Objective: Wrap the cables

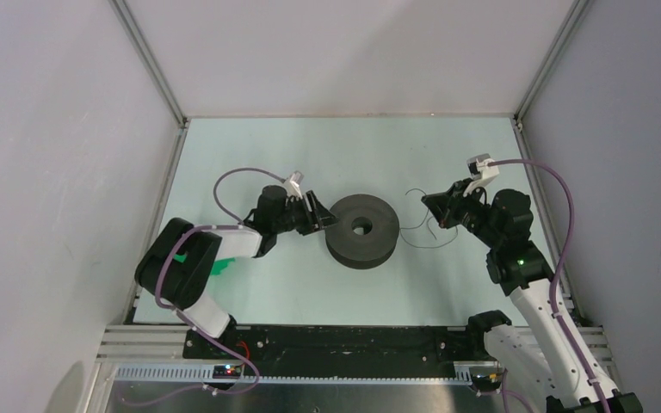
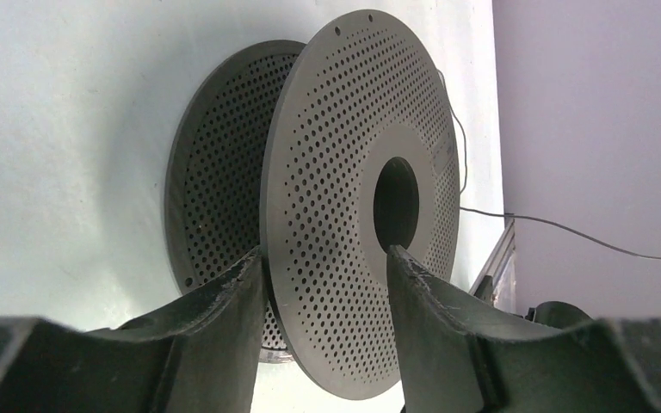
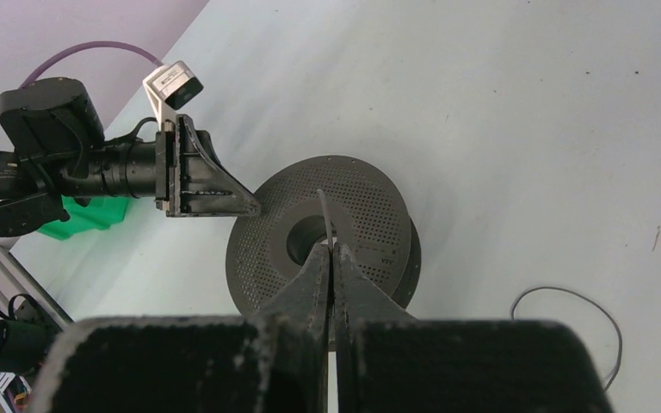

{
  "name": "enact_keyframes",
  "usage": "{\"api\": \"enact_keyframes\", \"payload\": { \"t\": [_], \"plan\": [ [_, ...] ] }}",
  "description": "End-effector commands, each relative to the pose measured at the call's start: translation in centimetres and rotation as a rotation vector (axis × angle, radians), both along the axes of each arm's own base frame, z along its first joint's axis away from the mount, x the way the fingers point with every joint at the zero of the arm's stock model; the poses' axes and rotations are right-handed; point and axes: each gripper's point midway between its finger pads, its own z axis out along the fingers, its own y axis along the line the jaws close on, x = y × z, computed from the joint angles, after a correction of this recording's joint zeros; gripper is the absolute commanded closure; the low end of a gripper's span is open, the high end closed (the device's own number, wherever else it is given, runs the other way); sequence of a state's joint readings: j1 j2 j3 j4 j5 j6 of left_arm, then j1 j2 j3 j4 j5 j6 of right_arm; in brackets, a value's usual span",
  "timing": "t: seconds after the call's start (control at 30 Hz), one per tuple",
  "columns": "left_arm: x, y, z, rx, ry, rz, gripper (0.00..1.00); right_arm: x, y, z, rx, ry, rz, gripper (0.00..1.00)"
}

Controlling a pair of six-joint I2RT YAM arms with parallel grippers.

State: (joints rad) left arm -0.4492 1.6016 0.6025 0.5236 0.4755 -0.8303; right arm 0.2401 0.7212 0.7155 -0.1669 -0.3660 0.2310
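The dark grey perforated spool (image 1: 361, 231) lies flat mid-table. My left gripper (image 1: 325, 220) is at its left rim, open. In the left wrist view its fingers (image 2: 224, 318) straddle the spool's upper flange (image 2: 344, 172), one under it and one over its face. A gap shows beside the upper finger. My right gripper (image 1: 435, 206) hovers right of the spool, shut on the thin black cable (image 1: 426, 231). A short end of the cable (image 3: 324, 215) sticks out of the closed tips (image 3: 333, 251) toward the spool's hub. The rest of it curls on the table (image 3: 598, 310).
A green object (image 1: 217, 263) sits by the left arm's base. Aluminium frame posts and white walls enclose the pale table (image 1: 310, 146) on three sides. In the left wrist view the cable (image 2: 585, 239) runs off to the right behind the spool.
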Motion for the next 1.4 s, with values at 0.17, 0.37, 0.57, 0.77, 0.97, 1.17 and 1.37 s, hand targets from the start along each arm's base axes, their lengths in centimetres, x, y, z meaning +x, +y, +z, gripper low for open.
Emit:
{"api": "enact_keyframes", "payload": {
  "t": [0.17, 0.37, 0.57, 0.77, 0.97, 1.17, 1.37],
  "plan": [
    [-0.3, -1.7, 1.4, -0.136, -0.009, -0.055, 0.58, -0.2, 0.0, 0.3, -0.016, -0.039, 0.006, 1.00],
    [-0.1, -1.7, 4.4, -0.172, -0.086, -0.067, 0.96, -0.7, -0.1, 0.7, -0.016, -0.057, 0.011, 1.00],
    [0.0, 0.2, 9.1, -0.028, -0.248, -0.023, 1.00, -1.1, -0.3, 1.5, -0.017, -0.090, 0.010, 1.00],
    [-1.6, 3.2, 13.8, 0.314, -0.485, -0.013, 1.00, -1.0, -0.2, 1.1, -0.018, -0.077, 0.014, 1.00],
    [-5.5, 4.8, 15.7, 0.494, -0.684, -0.104, 1.00, -0.9, 0.0, 1.1, -0.014, -0.077, 0.020, 1.00],
    [-9.0, 3.6, 15.2, 0.586, -0.770, -0.254, 1.00, -0.7, 0.1, 0.7, -0.016, -0.064, 0.022, 1.00],
    [-11.7, 1.2, 14.9, 0.607, -0.859, -0.409, 1.00, -0.7, 0.1, 0.6, -0.013, -0.058, 0.023, 1.00]
  ]
}}
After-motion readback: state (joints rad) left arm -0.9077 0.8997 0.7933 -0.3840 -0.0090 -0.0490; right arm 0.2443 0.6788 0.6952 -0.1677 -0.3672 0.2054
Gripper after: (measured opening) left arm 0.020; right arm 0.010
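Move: The left hand's open fingers already straddle the near rim of the spool's upper flange; the spool's middle lies about 8 cm to their right, 1 cm back and 3 cm below. From that hand, the cable's loose loops lie some 25 cm right, 4 cm ahead and 7 cm lower. From the right hand, which holds the cable's end, the spool is roughly 14 cm left, 6 cm ahead and 22 cm below. Easing rightward a centimetre or two along the flange, the left hand shuts its fingers and pinches the thin rim. It then lifts steeply, about 15 cm, and swings back towards the base some 10 cm, sinking slightly at the end. On the way the fingers tip up some 40 degrees, with the hand's left side rolling up and a clockwise turn. ##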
